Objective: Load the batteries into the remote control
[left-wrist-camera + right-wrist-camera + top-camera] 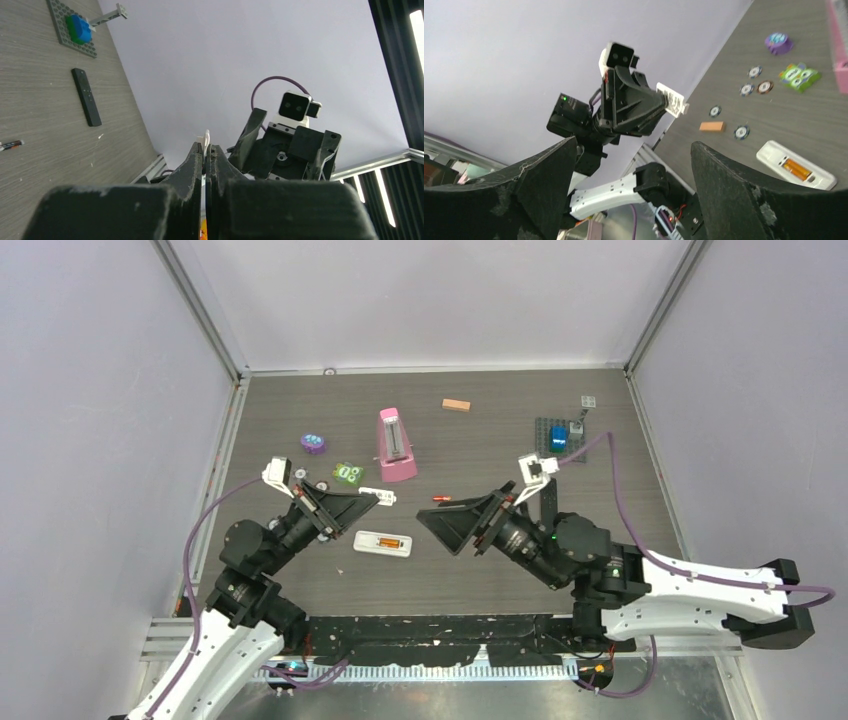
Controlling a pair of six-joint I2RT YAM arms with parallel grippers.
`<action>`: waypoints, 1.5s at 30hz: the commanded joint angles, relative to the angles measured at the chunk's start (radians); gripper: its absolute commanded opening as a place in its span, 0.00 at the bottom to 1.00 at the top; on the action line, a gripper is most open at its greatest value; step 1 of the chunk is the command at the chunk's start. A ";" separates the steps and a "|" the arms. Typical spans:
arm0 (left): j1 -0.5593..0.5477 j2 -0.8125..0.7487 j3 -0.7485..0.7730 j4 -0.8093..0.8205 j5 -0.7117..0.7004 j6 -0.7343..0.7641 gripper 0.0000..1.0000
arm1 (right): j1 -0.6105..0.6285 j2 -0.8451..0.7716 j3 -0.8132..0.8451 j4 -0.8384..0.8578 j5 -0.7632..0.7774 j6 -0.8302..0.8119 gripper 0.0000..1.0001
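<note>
The white remote control (383, 542) lies face down in the middle of the table, its compartment open, with orange batteries (796, 169) seated inside. One red battery (441, 499) lies loose on the table behind it, also visible in the left wrist view (11, 145). My left gripper (377, 499) hovers well above the remote's far side, shut on a thin white ribbed cover (672, 101); its tip pokes out past the fingers (206, 139). My right gripper (440, 530) is to the right of the remote, open and empty (634, 145).
A black remote (86, 96) lies by the right arm. A grey baseplate (545, 440) with a blue brick is at back right. A pink wedge (396, 445), an orange block (456, 405), a purple piece (313, 444), a green piece (348, 473) and several chips (746, 89) are scattered about.
</note>
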 commanded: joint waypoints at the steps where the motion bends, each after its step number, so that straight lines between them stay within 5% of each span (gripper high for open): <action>1: -0.002 -0.003 0.019 0.109 0.049 -0.080 0.00 | -0.032 0.059 0.070 -0.024 -0.118 0.152 0.87; 10: -0.003 -0.001 -0.044 0.232 0.086 -0.307 0.00 | -0.125 0.187 0.094 0.070 -0.295 0.262 0.83; 20: -0.004 -0.017 -0.048 0.230 0.089 -0.328 0.00 | -0.202 0.241 0.064 0.136 -0.353 0.350 0.52; 34: -0.004 -0.036 -0.072 0.213 0.091 -0.325 0.00 | -0.236 0.282 0.039 0.219 -0.414 0.369 0.47; 45: -0.003 -0.043 -0.073 0.199 0.087 -0.311 0.00 | -0.249 0.286 0.021 0.241 -0.459 0.374 0.07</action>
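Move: The battery cover is already pinched in my shut left fingertips, its middle about 1 cm ahead and 2 cm to the right of that hand. From my open right hand the cover lies roughly 9 cm left, 5 cm ahead and 5 cm lower. The remote lies on the table some 7 cm ahead of my right hand, 12 cm left and 35 cm below; the black battery is about 8 cm ahead and 8 cm right of it, equally low. I bring my right hand about 7.5 cm left towards the cover's free end, sinking some 3 cm and then easing forward about 2.5 cm, fingers tipping down and swinging counter-clockwise. They narrow to half on the way, then close nearly shut around that end. My left hand keeps its pinch, drawing back and rising about 2 cm early on while its wrist rolls some 15 degrees, right side up, then stays. ##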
